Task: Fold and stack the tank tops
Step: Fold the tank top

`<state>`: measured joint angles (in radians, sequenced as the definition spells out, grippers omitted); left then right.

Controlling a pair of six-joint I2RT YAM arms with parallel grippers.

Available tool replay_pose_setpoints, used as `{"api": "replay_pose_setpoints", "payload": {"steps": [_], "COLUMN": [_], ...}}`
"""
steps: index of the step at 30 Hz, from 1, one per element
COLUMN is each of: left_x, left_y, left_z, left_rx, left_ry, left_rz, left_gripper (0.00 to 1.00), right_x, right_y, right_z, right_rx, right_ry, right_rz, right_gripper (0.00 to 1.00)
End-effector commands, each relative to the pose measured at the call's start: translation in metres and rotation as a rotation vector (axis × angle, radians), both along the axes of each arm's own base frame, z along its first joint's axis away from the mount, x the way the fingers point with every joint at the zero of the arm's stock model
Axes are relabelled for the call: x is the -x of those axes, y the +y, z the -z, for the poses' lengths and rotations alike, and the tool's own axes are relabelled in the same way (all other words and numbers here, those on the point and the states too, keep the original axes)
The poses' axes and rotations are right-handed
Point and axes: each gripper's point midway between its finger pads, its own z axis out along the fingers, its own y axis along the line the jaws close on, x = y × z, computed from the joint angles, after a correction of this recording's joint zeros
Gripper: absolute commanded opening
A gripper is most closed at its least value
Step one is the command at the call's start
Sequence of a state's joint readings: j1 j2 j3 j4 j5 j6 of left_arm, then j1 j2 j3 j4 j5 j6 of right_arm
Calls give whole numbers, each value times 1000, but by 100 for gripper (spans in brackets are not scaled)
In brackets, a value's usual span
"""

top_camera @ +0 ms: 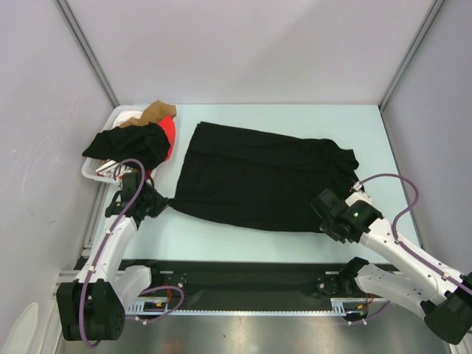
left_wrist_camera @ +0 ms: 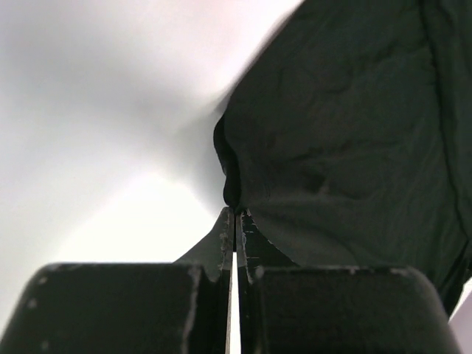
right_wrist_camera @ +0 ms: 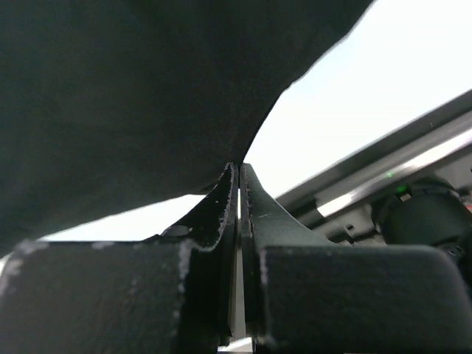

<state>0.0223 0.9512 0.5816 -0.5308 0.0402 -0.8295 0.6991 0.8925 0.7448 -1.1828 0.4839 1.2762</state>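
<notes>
A large black tank top (top_camera: 265,177) lies spread across the middle of the table. My left gripper (top_camera: 164,203) is shut on its near left corner, which is drawn out into a point. In the left wrist view the fingertips (left_wrist_camera: 236,212) are pressed together with a fold of the black cloth (left_wrist_camera: 339,133) between them. My right gripper (top_camera: 318,209) is shut on the near right edge. In the right wrist view the black cloth (right_wrist_camera: 133,96) hangs from the closed tips (right_wrist_camera: 238,169). A red tank top (top_camera: 170,136) shows partly in the basket at the back left.
A white plastic basket (top_camera: 118,115) stands at the back left corner, holding another black garment (top_camera: 129,144) and a brown cloth (top_camera: 155,112) beside the red one. White walls enclose the table. A black rail (top_camera: 243,284) runs along the near edge between the arm bases.
</notes>
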Motion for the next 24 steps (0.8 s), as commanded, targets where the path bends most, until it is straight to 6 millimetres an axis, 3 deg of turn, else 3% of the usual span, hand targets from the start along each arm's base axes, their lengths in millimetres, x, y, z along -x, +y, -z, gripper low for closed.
{"api": "replay_pose_setpoints", "payload": {"steps": [1,4,10,13,14,15,17,18,19,24], "left_x": [-30,-43,-66,-80,-88,-93,-107,-112,-119,-145], "left_y": [-1,-4,-11,-7,-6,-6,-8,-7,-17,-27], "left_z": [-35,-49,-53,-53,-62,-54,-61,-52,-56,-50], "left_rx": [20,37,62,45,40,39,47,48,50,51], "left_ry": [-114,-140,-148,-132,-144,-114,-125,-97,-106,-84], "left_rz": [6,6,1,-17,-18,-15,-10,-14,8,12], "left_gripper": [0,0,0,0,0,0,0,0,0,0], "right_x": [-30,-46,-77,-93,-98,-101,-115,-120,-127,-157], "right_y": [-7,-10,-15,-25,-33,-36,-41,-41,-42,-47], "right_z": [-22,-22,-22,-23,-23,-23,-26,-26,-27,-26], "right_rx": [35,43,35,46,63,68,67,62,52,63], "right_ry": [-101,-105,-123,-127,-118,-116,-125,-130,-141,-138], "right_rz": [36,37,30,64,72,77,70,69,75,79], "right_gripper": [0,0,0,0,0,0,0,0,0,0]}}
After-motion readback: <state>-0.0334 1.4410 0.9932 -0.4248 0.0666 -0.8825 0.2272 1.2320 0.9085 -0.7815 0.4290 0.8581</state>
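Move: Ahead and to the right of the left hand, the tank top's far left corner lies about 27 cm out, 11 cm right and 7 cm down. The basket is some 20 cm ahead of that hand and 12 cm left; its red cloth is 22 cm ahead, level sideways. For the right hand, the far right corner is about 26 cm ahead, 10 cm right and 8 cm down. Carrying the near edge of the tank top between them, fingers still shut on it, both hands sweep forward together about 12 cm towards the far edge. The left rises some 3 cm, mostly early on, and comes up beside the basket; the right stays nearly level while veering about 5 cm to its right, turning slightly clockwise. ##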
